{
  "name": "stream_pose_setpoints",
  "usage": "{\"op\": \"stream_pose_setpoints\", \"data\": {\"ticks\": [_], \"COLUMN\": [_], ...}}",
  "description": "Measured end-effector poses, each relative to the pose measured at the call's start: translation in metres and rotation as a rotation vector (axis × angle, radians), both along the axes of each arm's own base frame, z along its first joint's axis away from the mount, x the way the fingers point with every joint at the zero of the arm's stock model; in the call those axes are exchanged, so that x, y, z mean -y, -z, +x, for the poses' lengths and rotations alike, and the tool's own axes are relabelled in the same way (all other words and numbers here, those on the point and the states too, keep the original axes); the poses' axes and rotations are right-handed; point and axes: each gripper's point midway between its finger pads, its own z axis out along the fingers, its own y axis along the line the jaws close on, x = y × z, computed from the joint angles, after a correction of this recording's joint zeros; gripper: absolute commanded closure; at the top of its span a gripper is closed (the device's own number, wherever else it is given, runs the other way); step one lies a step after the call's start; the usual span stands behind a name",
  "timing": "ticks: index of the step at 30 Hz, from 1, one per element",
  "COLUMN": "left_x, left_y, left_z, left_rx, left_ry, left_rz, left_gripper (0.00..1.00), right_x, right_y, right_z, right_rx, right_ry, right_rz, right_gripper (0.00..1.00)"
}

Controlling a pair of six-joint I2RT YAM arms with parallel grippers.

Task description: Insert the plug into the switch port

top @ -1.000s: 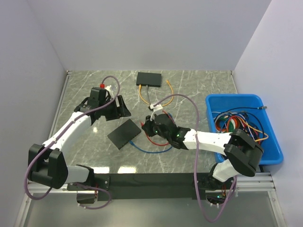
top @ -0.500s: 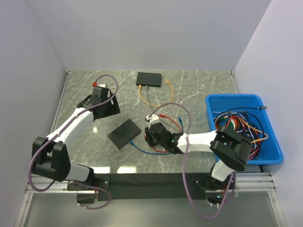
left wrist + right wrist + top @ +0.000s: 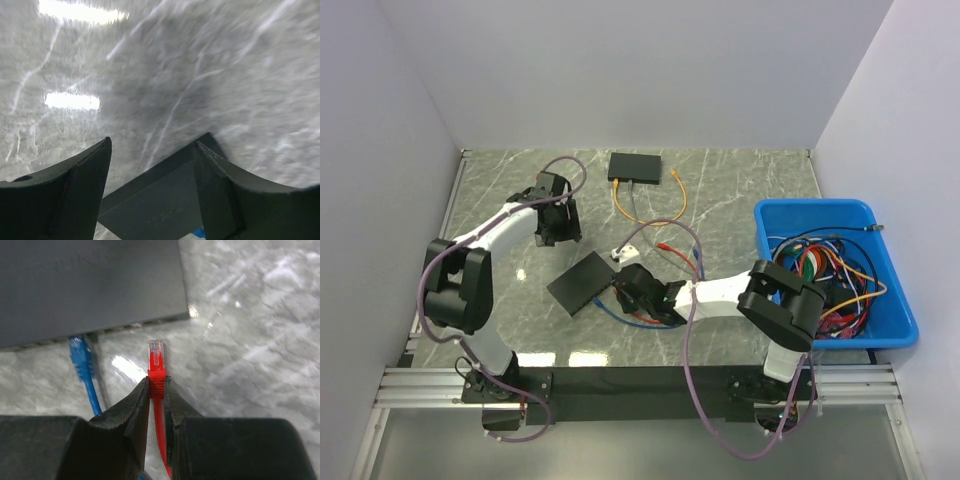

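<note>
A black network switch (image 3: 586, 281) lies tilted near the table's middle; its port edge shows in the right wrist view (image 3: 90, 287). A blue cable's plug (image 3: 80, 356) sits in one of its ports. My right gripper (image 3: 157, 385) is shut on the red cable's plug (image 3: 156, 362), clear tip pointing at the switch's port edge, a short gap away. In the top view the right gripper (image 3: 628, 284) sits at the switch's right edge. My left gripper (image 3: 558, 226) is open and empty above the switch's far corner (image 3: 165, 195).
A second black switch (image 3: 635, 166) with an orange and a grey cable lies at the back. A blue bin (image 3: 835, 270) full of coloured cables stands on the right. Red and blue cable loops (image 3: 645, 315) lie under the right arm.
My right gripper has carried the red plug down to the switch's port edge. My left gripper has come down above the switch's far corner.
</note>
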Motion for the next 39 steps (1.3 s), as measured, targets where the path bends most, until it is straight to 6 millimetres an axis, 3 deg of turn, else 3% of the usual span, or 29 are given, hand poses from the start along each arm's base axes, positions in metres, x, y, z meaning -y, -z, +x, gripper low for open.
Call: {"op": "stream_pose_setpoints", "data": {"ticks": [3, 16, 39], "left_x": [-0.002, 0.010, -0.006], "left_y": [0.017, 0.049, 0.062], "left_z": [-0.007, -0.027, -0.033], "left_rx": [-0.063, -0.176, -0.223], "left_ry": [0.006, 0.084, 0.068], "left_rz": [0.021, 0.068, 0.200], "left_gripper": [0.29, 0.29, 0.30], "right_x": [-0.008, -0.022, -0.017], "right_y": [0.000, -0.001, -0.001], "right_z": [0.002, 0.003, 0.006], "right_rx": [0.004, 0.012, 0.017], "right_ry": [-0.003, -0.006, 0.016], "right_rz": [0.000, -0.028, -0.077], "right_gripper": [1.00, 1.00, 1.00]}}
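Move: The red plug is in my right fingers, with the free port in the switch's near-right face about 2 cm ahead and 3 cm left, level. The switch's middle is 8 cm left and 1 cm ahead; the seated blue plug is 5 cm left and 3 cm back. A loose red plug lies some 10 cm ahead and 10 cm right. From my open left hand, the switch's middle is about 10 cm back, 4 cm right and 7 cm below. Keeping my pinch on the red plug, I slide my right hand level to the left by about 2 cm, bringing the plug's clear tip up to the switch's port face right of the blue plug, then ease it slightly back right. Meanwhile my left hand sinks some 6 cm and draws back 3 cm towards the switch's far side, its fingers staying open and tipping more steeply down. ##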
